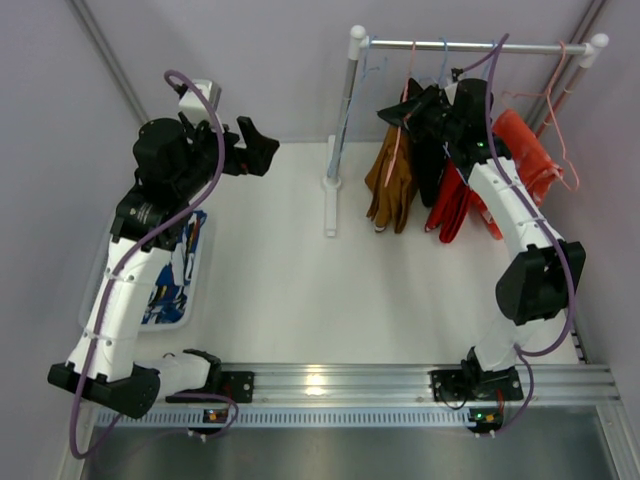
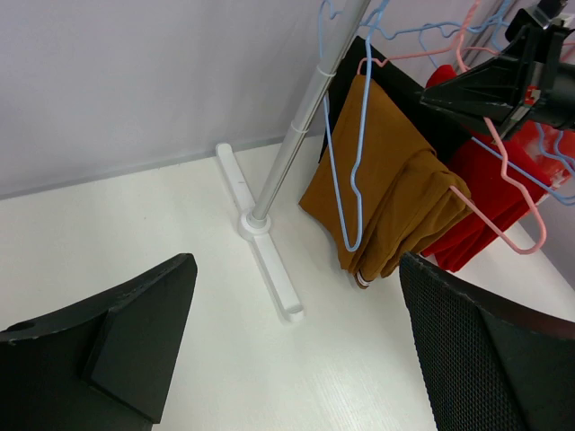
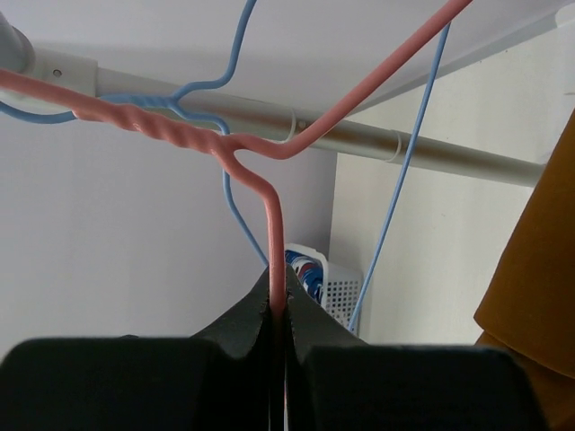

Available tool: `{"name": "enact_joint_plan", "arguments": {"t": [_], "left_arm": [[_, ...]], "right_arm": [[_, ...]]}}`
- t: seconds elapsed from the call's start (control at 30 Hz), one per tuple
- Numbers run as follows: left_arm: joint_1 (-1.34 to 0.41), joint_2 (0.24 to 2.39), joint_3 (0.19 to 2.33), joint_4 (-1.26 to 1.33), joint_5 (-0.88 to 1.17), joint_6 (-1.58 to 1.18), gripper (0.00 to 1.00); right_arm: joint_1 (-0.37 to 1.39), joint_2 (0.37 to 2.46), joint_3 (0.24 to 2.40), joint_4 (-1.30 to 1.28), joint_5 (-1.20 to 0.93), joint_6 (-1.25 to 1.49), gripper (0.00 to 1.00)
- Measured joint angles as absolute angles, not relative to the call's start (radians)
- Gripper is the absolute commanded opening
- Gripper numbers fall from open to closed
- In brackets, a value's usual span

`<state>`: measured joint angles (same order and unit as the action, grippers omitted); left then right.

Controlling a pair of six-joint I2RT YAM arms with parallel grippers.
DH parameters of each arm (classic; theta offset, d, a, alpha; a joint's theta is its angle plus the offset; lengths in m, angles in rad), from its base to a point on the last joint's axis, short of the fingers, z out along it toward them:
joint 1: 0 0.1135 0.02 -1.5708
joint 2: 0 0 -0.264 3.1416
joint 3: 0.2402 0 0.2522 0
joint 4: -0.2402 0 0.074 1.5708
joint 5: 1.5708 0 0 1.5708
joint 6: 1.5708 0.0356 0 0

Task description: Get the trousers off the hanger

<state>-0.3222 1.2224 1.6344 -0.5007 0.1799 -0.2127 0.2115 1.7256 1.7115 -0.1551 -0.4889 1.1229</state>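
Note:
Tan-brown trousers (image 1: 392, 185) hang folded over a pink hanger (image 1: 401, 140) on the rack's rail (image 1: 480, 46). Black trousers (image 1: 432, 165) and red trousers (image 1: 452, 208) hang beside them to the right. My right gripper (image 1: 412, 108) is shut on the pink hanger's wire (image 3: 275, 224) just below its twisted neck, under the rail (image 3: 359, 136). My left gripper (image 1: 262, 150) is open and empty, raised above the table left of the rack; its view shows the tan-brown trousers (image 2: 395, 189) and red trousers (image 2: 490, 193). Blue patterned trousers (image 1: 168, 285) lie in a white basket (image 1: 197, 290).
The rack's pole (image 1: 345, 110) and white foot (image 1: 330, 205) stand mid-table. An orange-red garment (image 1: 525, 150) hangs at the rail's right end. An empty blue hanger hangs near the pole. Grey walls close in behind and on both sides.

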Motion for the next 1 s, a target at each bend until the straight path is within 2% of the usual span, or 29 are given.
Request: {"name": "enact_joint_plan", "arguments": {"t": [0.7,1.0], "left_arm": [[-0.321,1.254,1.591,-0.485,0.115,-0.276,0.99],[-0.321,1.258,1.584,-0.459,0.141,-0.293,0.99]], "right_arm": [[0.207,1.717,1.744,-0.025,-0.601,1.159,0.00],[0.207,1.603,1.694,-0.002,-0.637,1.144,0.00]]}}
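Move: The brown trousers, still on their pink hanger, hang about 20 cm below the right hand and 5 cm ahead, neither left nor right of it; the shut fingers hold that hanger's near arm. Its hook sits on the rail, roughly 7 cm ahead of the right hand and 12 above. The empty blue hanger's hook is about 10 cm to the left of that hook, the black trousers some 8 cm right of the brown ones. From the left hand the brown trousers lie 18 cm ahead, 28 right and 27 below. The pink hanger, still pinched just below its neck by the right fingers, is raised about 8 cm to take its hook off the rail; in the last part the right hand also draws back some 5 cm, tipping its fingers up about 15 degrees and turning slightly counter-clockwise. The left hand, wide open, eases down and forward by 2–3 cm. ##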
